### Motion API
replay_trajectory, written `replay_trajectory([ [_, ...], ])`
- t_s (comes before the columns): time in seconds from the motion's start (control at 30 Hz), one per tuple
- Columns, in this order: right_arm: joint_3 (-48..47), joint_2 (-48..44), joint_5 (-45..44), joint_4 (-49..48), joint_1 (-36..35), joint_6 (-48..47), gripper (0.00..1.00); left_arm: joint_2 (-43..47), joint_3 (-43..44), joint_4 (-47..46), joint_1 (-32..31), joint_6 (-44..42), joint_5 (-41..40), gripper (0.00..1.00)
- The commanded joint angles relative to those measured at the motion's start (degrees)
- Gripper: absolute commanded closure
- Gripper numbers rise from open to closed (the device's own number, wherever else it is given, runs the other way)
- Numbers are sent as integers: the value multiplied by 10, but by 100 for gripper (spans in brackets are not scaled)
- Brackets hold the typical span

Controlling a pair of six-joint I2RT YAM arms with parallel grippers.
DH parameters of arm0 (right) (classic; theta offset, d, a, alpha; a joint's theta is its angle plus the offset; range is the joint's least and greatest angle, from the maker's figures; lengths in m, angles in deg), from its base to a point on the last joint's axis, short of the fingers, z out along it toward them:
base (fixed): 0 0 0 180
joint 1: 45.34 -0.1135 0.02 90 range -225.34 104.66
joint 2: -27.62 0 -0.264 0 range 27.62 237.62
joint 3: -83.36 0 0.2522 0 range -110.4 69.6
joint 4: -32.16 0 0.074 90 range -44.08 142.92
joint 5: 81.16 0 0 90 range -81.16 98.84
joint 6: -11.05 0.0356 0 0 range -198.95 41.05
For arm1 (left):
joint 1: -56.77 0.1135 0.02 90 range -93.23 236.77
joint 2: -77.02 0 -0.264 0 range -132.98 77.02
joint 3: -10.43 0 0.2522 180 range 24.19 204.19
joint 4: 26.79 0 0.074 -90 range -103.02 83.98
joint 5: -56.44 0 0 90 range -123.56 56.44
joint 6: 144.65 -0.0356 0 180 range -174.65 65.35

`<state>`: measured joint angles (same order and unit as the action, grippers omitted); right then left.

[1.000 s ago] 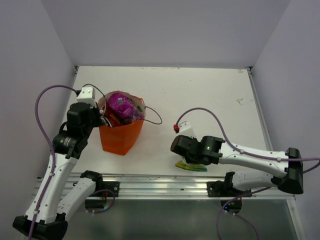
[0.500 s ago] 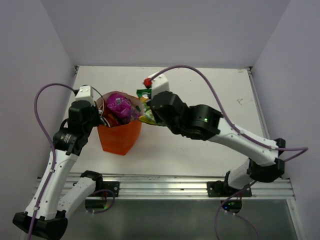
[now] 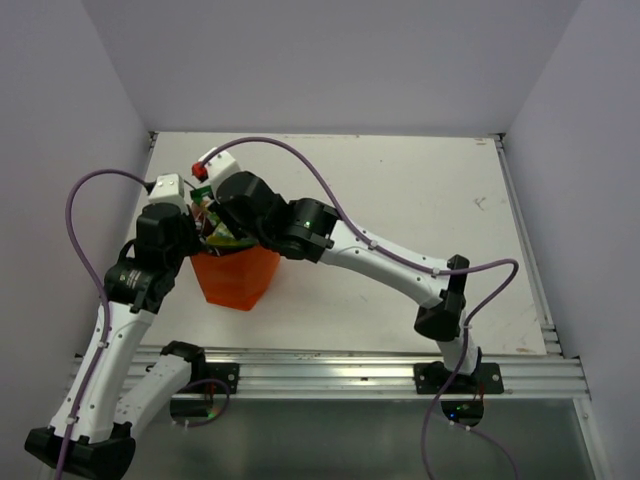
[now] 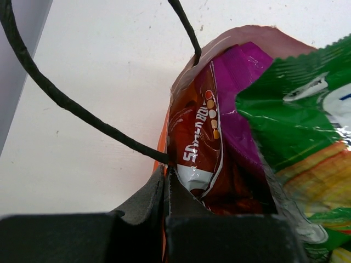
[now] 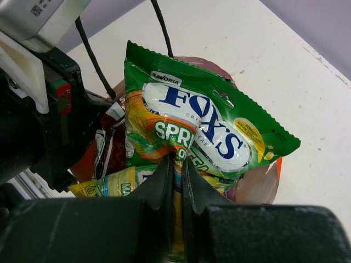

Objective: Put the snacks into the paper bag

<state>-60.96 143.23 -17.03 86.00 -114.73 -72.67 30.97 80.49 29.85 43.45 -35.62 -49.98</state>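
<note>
The orange paper bag (image 3: pixel 238 282) stands upright at the table's left. My left gripper (image 4: pixel 166 174) is shut on its near rim, beside a dark cord handle (image 4: pixel 71 104). Inside the bag I see the red-brown snack packet (image 4: pixel 197 148) and the purple packet (image 4: pixel 241 104). My right gripper (image 5: pixel 176 163) is shut on the green-and-white snack packet (image 5: pixel 203 126) and holds it over the bag's mouth. The lower end of that packet is among the other snacks. The smaller yellow-green packet (image 5: pixel 109 183) lies just under it. In the top view the right wrist (image 3: pixel 245 205) covers the bag's opening.
The right arm (image 3: pixel 400 265) stretches diagonally across the white table (image 3: pixel 420 190) from its base at the near right. The left wrist (image 5: pixel 38 126) sits close against the bag's left side. Grey walls close off three sides of the table.
The right arm lifted the green-and-white packet from the table's near edge, swung it left and brought it over the bag's mouth. The left gripper kept hold of the rim.
</note>
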Motion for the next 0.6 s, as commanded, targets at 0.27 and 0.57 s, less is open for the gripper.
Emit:
replay_trajectory([
  [0.27,-3,72,86,-14,31,9,100,4,-5,82,-4,12,12,100],
  [0.57,1,118,110,17,34,14,100,8,-3,84,-4,10,10,100],
])
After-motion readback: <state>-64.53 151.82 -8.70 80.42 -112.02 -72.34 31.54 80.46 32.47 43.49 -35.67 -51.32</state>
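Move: The paper bag's open mouth, where the held green Fox's pouch is being taken, has its middle about 9 cm below the right hand, some 3 cm ahead and 2 cm to its left. The purple pack inside is some 4 cm ahead, straight in line and 11 cm down; the red snack pack is about 2 cm ahead, 6 cm left and 10 cm down. From the left hand the mouth's middle is about 4 cm ahead, 7 cm right and 1 cm lower. The green Fox's pouch, still pinched in the right hand's shut fingertips, is carried left and down towards the bag's mouth, roughly 4 to 5 cm each way with about 2 cm forward; the leftward part quickens late on. The wrist swings only some 5 degrees counter-clockwise. The left fingers keep their pinch on the bag's near-left rim, easing about 1 cm back and slightly down. ##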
